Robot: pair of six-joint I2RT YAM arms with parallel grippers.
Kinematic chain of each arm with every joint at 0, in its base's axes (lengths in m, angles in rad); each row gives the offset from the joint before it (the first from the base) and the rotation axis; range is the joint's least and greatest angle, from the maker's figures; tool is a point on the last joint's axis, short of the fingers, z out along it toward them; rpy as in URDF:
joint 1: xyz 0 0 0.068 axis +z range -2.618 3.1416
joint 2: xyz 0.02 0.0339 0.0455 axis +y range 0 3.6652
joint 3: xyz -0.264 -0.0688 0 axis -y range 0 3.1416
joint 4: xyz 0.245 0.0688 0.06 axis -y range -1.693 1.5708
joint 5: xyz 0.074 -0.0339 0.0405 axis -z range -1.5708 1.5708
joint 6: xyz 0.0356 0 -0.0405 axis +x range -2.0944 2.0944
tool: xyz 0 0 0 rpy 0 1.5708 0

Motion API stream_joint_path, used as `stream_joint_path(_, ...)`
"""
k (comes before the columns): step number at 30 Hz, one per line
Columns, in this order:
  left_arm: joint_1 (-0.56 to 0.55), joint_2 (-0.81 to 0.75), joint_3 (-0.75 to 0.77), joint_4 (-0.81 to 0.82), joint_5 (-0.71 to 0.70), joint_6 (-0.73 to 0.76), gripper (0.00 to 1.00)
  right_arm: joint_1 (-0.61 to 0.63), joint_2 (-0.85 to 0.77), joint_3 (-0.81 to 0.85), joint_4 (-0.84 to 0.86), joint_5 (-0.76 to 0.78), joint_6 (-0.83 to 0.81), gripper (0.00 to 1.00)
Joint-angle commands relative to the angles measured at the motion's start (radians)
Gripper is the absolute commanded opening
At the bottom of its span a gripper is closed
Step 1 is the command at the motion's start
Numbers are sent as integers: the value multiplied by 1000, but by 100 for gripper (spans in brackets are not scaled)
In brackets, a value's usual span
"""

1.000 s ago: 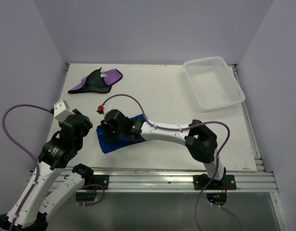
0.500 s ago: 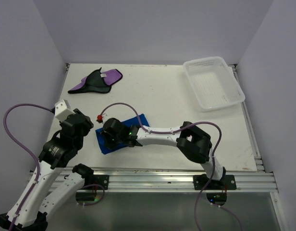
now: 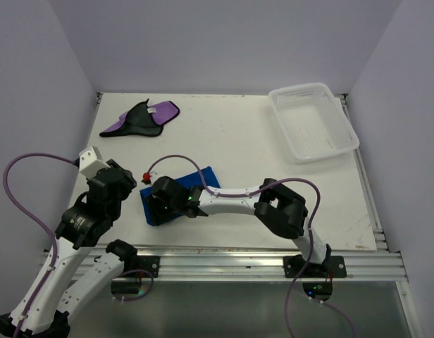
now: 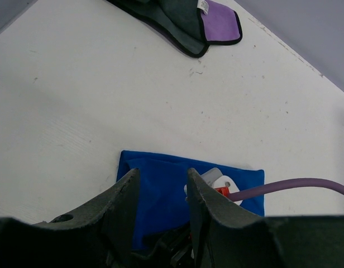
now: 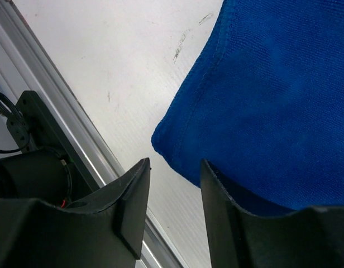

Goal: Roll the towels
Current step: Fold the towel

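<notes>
The bright blue towel (image 3: 204, 176) lies flat near the table's front left, largely covered by my right arm. My right gripper (image 3: 159, 208) hovers low over its near corner (image 5: 261, 100) with jaws open; the corner sits just past the fingertips (image 5: 137, 178) and nothing is pinched. My left gripper (image 3: 127, 184) hangs just left of the towel, open and empty, and the blue cloth (image 4: 161, 167) shows beyond its fingers (image 4: 127, 187). The purple towel (image 3: 143, 118), black side partly up with a white tag, lies crumpled at the far left (image 4: 216, 22).
A white mesh basket (image 3: 312, 120) stands at the back right of the table. The aluminium front rail (image 5: 60, 106) runs close under my right gripper. A purple cable (image 4: 295, 187) from the right wrist arcs over the blue towel.
My right gripper came down toward the near edge over the blue towel, then opened its jaws and let the cloth go. The left arm barely moved.
</notes>
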Motion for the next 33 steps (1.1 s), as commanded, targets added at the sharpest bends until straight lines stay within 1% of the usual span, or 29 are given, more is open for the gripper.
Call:
stream_joint_path(1, -2, -1, 13, 29, 3, 8, 43, 7, -68, -5, 37, -32, 1, 46)
stream_joint_path(2, -1, 2, 13, 30, 6, 2, 43, 7, -80, -22, 37, -20, -4, 47)
stream_joint_path(4, -2, 7, 5, 35, 13, -2, 43, 6, -116, -46, 28, 4, -10, 46)
stream_joint_path(5, -2, 8, -1, 35, 22, -3, 43, 6, -128, -78, 24, 41, -13, 39)
stream_joint_path(8, -2, 19, -27, 41, 48, -21, 43, -3, -195, -157, 11, 124, -11, 14)
stream_joint_path(9, -2, 21, -48, 58, 60, -28, 43, -11, -214, -178, 9, 135, -13, 12)
stream_joint_path(12, -2, 31, -97, 108, 120, -38, 41, -55, -280, -256, 9, 150, -4, 12)
stream_joint_path(14, -2, 48, -122, 148, 175, -40, 33, -94, -336, -312, 11, 158, -4, 15)
stream_joint_path(15, -2, 56, -152, 208, 198, -32, 30, -109, -360, -329, 11, 163, -4, 16)
stream_joint_path(16, -2, 73, -168, 232, 219, -26, 21, -126, -378, -347, 12, 164, -2, 17)
stream_joint_path(17, -2, 83, -180, 260, 259, -15, 15, -161, -395, -378, 14, 164, 4, 17)
stream_joint_path(18, -2, 94, -209, 285, 276, -14, 11, -178, -430, -393, 17, 166, 8, 17)
stream_joint_path(19, -2, 120, -223, 329, 289, -14, 1, -198, -442, -407, 21, 167, 13, 14)
stream_joint_path(20, -2, 135, -239, 348, 301, -18, 0, -236, -453, -425, 23, 169, 22, 8)
stream_joint_path(22, -2, 177, -283, 384, 307, -37, 0, -279, -469, -433, 23, 172, 27, 0)
stream_joint_path(24, -2, 201, -323, 415, 312, -54, 0, -299, -467, -427, 17, 178, 21, 0)
stream_joint_path(29, -2, 257, -412, 506, 312, -78, 0, -339, -387, -346, -22, 170, 16, 0)
stream_joint_path(33, -2, 317, -423, 535, 278, -84, 0, -355, -346, -312, -11, 146, 16, 0)
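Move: The blue towel, already folded to a small rectangle, has its middle about 12 cm right of the left hand, 2 cm ahead and 20 cm below; the black cloth lies some 30 cm ahead of that hand and 2 cm left. From the right hand, which hovers low by the towel's near-left corner, the towel's middle is about 9 cm ahead, 8 cm to the right and 3 cm down. The table's front edge runs about 11 cm behind the right hand. Both hands head for opposite ends of the blue towel, fingers closing on nothing as they go. The right sweeps some 17 cm to its right and 14 cm forward from the near-left corner to over the right-hand part, rising about 3 cm and turning nearly 30 degrees clockwise. The left drops about 17 cm and shifts 7 cm right over the left part, tipping about 20 degrees further down; no touch can be made out. ##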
